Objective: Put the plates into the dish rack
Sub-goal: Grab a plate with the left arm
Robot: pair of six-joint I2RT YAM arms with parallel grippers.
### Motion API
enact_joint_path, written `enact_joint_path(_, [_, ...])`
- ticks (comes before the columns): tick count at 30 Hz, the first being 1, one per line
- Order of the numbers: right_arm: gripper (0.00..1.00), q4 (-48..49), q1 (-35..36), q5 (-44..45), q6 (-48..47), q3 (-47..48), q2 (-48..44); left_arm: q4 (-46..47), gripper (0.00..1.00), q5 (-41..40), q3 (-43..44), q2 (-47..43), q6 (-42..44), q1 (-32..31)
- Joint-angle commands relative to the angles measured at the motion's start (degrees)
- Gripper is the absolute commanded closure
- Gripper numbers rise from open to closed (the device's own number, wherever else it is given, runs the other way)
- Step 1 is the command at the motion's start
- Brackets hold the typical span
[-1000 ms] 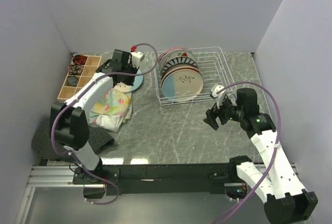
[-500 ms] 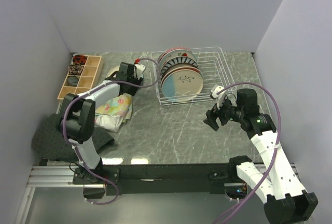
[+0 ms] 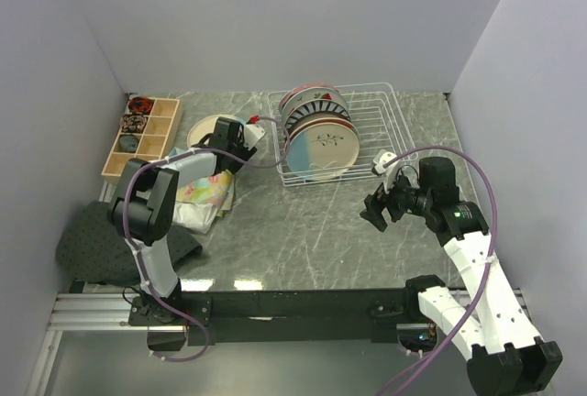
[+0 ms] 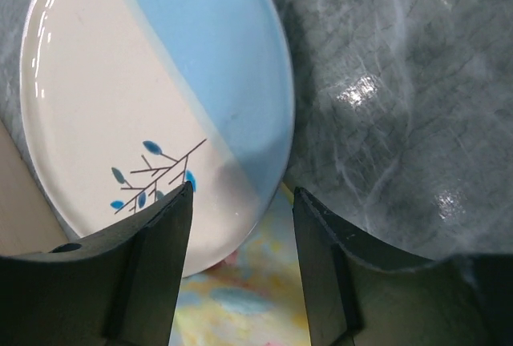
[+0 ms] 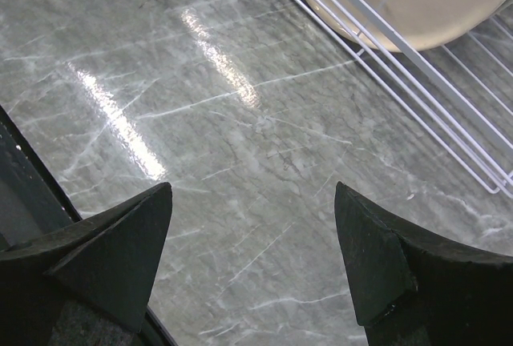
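Note:
A cream-and-blue plate (image 4: pixel 160 82) with a small branch print lies flat at the back left (image 3: pixel 200 128), its near edge resting on the floral cloth (image 4: pixel 240 298). My left gripper (image 4: pixel 240 226) hangs open just over that edge (image 3: pixel 220 144), holding nothing. The white wire dish rack (image 3: pixel 381 107) holds several plates (image 3: pixel 321 144) on edge in its left half. My right gripper (image 5: pixel 252 234) is open and empty above bare marble, in front of the rack's near right corner (image 3: pixel 376 211). The rack's wires (image 5: pixel 417 66) and a cream plate (image 5: pixel 417 2) show at the top right of the right wrist view.
A wooden compartmented box (image 3: pixel 142 135) stands at the far left by the wall. The floral cloth (image 3: pixel 206 190) is bunched in front of the plate, and a dark grey cloth (image 3: pixel 92 240) lies at the near left. The rack's right half (image 3: pixel 371 130) holds no plates.
My left gripper has opened and come down to the near edge of the cream-and-blue plate. The right arm has not moved.

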Motion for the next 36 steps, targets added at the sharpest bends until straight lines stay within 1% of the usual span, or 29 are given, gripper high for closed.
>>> enact_joint_path(1, [0.12, 0.59, -0.31, -0.85, -0.61, 0.57, -0.34, 3.02, 0.43, 0.38, -0.52, 1.42, 4.66, -1.08])
enact_joint_path(5, [0.12, 0.5, -0.31, -0.85, -0.78, 0.57, -0.25, 3.29, 0.43, -1.47, -0.26, 3.27, 5.28, -1.52])
enact_joint_path(6, [0.12, 0.58, -0.31, -0.76, -0.7, 0.48, -0.16, 5.2, 0.43, -2.17, -0.09, 3.53, 5.36, -1.52])
enact_joint_path(14, [0.12, 0.67, -0.31, -0.68, -0.61, 0.39, -0.25, 8.82, 0.45, -7.18, 0.09, 5.82, 6.95, -2.67])
enact_joint_path(19, [0.12, 0.76, -0.31, -0.5, -0.61, 0.39, -0.16, 11.54, 0.49, -8.94, -2.45, 5.74, 7.65, -2.75])
enact_joint_path(22, [0.12, 0.67, -0.31, -0.5, -0.7, 0.57, -0.07, 12.69, 0.65, -9.04, -3.34, 5.56, 7.74, -2.75])
enact_joint_path(24, [0.12, 0.67, -0.31, -0.5, -0.61, 0.57, -0.07, 12.25, 0.72, -8.33, -3.34, 5.21, 7.83, -2.75])
enact_joint_path(25, [0.12, 0.76, -0.4, -0.5, -0.61, 0.48, -0.07, 12.08, 0.79, -8.16, -3.16, 4.95, 7.65, -2.75])
enact_joint_path(28, [0.12, 0.76, -0.31, -0.5, -0.61, 0.39, -0.07, 11.37, 0.89, -8.07, -2.72, 3.02, 7.47, -2.75])
enact_joint_path(32, [0.12, 0.67, -0.4, -0.59, -0.7, 0.57, -0.16, 12.34, 0.9, -9.73, -3.25, -1.29, 8.44, -2.75])
enact_joint_path(36, [0.12, 0.58, -0.4, -0.76, -0.78, 0.57, -0.25, 11.11, 0.91, -9.91, -2.72, -6.38, 8.53, -2.75])
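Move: The blue-and-cream plate lies flat, its middle about 8 cm ahead of the open left gripper, 7 cm to its left and 3 cm below; its near right rim is almost between the fingertips. The flowered cloth is bunched some 15 cm back and 13 cm left of this hand, the wooden tray some 5 cm ahead and 31 cm left. From the right hand the plate is roughly 32 cm ahead, 45 cm left and 16 cm down. The plate's near right rim is taken between the left fingers: the hand sinks about 2 cm, eases some 2 cm forward towards the plate and tips up and rolls its left side higher, about 10 degrees in all. The fingers then close and pinch the rim, and the hand rises about 2 cm, keeping its hold. ##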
